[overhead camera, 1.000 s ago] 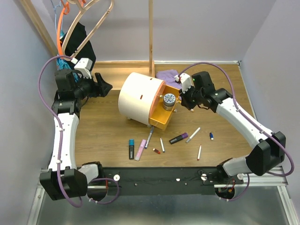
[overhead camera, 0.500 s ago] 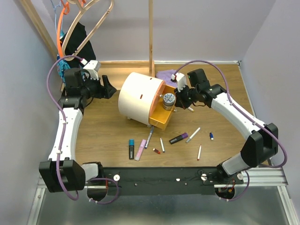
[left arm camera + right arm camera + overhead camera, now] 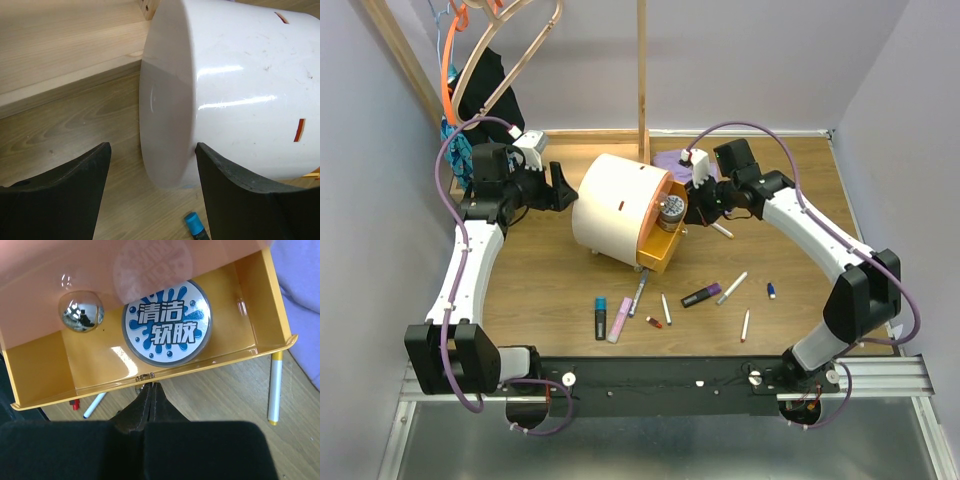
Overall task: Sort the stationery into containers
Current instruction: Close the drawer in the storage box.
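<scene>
The cream-white drum container (image 3: 618, 208) lies on its side in the middle of the table, its orange drawer (image 3: 663, 250) partly out. A round blue-and-white tin (image 3: 167, 322) lies in the drawer (image 3: 95, 362). My right gripper (image 3: 692, 212) is shut, its tips (image 3: 152, 386) against the drawer's front edge by a small metal knob. My left gripper (image 3: 564, 188) is open behind the drum (image 3: 225, 90), whose rear edge shows between the fingers (image 3: 60, 200). Loose stationery lies in front: a blue-capped black marker (image 3: 601, 318), a pink marker (image 3: 619, 320), a purple-capped marker (image 3: 701, 295) and white pens (image 3: 732, 288).
A purple cloth (image 3: 675, 158) lies behind the drawer. A wooden post (image 3: 642, 75) rises at the back, and hangers (image 3: 490, 50) hang at the top left. A yellow-tipped white pen (image 3: 274, 387) lies beside my right gripper. A blue marker cap (image 3: 194, 224) shows near my left fingers.
My left gripper has swung right to the drum's rear. My right gripper has moved left against the drawer front, and the drawer has slid partly into the drum.
</scene>
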`<action>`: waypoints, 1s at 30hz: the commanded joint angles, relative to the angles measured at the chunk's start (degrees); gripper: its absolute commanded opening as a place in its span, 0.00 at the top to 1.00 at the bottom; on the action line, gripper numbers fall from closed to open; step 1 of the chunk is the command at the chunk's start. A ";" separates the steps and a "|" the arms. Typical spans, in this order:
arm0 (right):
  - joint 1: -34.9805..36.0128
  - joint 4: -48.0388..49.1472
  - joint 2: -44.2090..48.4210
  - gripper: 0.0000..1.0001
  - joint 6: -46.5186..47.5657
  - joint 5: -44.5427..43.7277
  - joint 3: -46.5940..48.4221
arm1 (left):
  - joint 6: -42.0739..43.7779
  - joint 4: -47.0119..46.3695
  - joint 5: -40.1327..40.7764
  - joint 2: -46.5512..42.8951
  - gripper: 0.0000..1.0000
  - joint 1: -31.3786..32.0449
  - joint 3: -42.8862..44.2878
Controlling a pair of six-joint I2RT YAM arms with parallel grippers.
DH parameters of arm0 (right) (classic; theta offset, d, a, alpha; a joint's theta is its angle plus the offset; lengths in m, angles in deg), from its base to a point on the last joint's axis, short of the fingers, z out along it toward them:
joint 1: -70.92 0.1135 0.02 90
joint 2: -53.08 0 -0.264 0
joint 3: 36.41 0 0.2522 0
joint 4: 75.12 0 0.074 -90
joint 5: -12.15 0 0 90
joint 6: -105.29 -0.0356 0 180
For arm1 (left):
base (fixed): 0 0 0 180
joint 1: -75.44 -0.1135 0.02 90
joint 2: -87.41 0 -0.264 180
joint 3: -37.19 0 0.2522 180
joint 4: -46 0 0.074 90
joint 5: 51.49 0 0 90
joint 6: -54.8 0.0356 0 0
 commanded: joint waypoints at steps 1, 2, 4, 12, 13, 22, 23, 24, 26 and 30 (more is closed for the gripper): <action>-0.11 2.01 -2.69 0.99 -1.85 3.68 2.96 | 0.89 -0.42 -0.14 0.62 0.22 0.84 1.47; -0.02 2.18 -3.48 0.99 -2.20 3.94 3.66 | 0.98 -0.51 -0.14 0.62 0.22 0.84 1.38; -0.02 2.36 -4.44 0.99 -2.38 4.73 4.45 | 1.07 -0.51 -0.14 0.53 0.22 0.84 1.20; 0.15 3.86 -8.67 0.99 -4.66 6.49 8.93 | 1.59 -0.16 -0.32 0.71 0.22 0.84 0.85; 0.24 3.94 -9.36 0.99 -4.84 6.58 9.72 | 1.59 -0.16 -0.32 0.79 0.22 0.84 0.94; 1.30 4.74 -11.66 0.98 -6.33 7.72 11.49 | 1.68 -0.69 -0.05 1.41 0.22 0.84 1.29; 1.47 4.82 -11.92 0.98 -6.59 7.72 11.49 | 1.68 -0.60 -0.05 1.50 0.22 0.84 1.38; 1.39 4.91 -12.01 0.98 -6.77 7.81 11.57 | 1.77 -0.60 -0.05 1.67 0.22 0.84 1.46; 1.56 5.08 -12.18 0.99 -7.21 7.90 11.57 | 1.86 -0.69 0.12 2.02 0.22 0.84 1.90; 1.65 5.96 -12.71 0.98 -8.88 8.33 11.66 | 1.77 -0.78 0.03 2.64 0.22 2.41 2.43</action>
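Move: The right hand's shut tips are at the middle of the yellow drawer's front rim; the panel's middle lies about 1 cm left, 1 cm back and 3 cm below. The jar sits inside, roughly 4 cm left and 1 cm ahead; a yellow-capped marker lies some 3 cm ahead and 4 cm right, on the table. From the left hand, the storage box's middle is about 12 cm right and 2 cm back, the drawer front 25 cm right and 5 cm back. Shut fingertips of the right hand stay on the front rim of the yellow drawer and push it along into the storage box, about 5 cm left and forward, the last bit almost purely left, with the wrist tipping slightly. Meanwhile the left hand holds still, one open finger resting against the box's far end as a brace. ##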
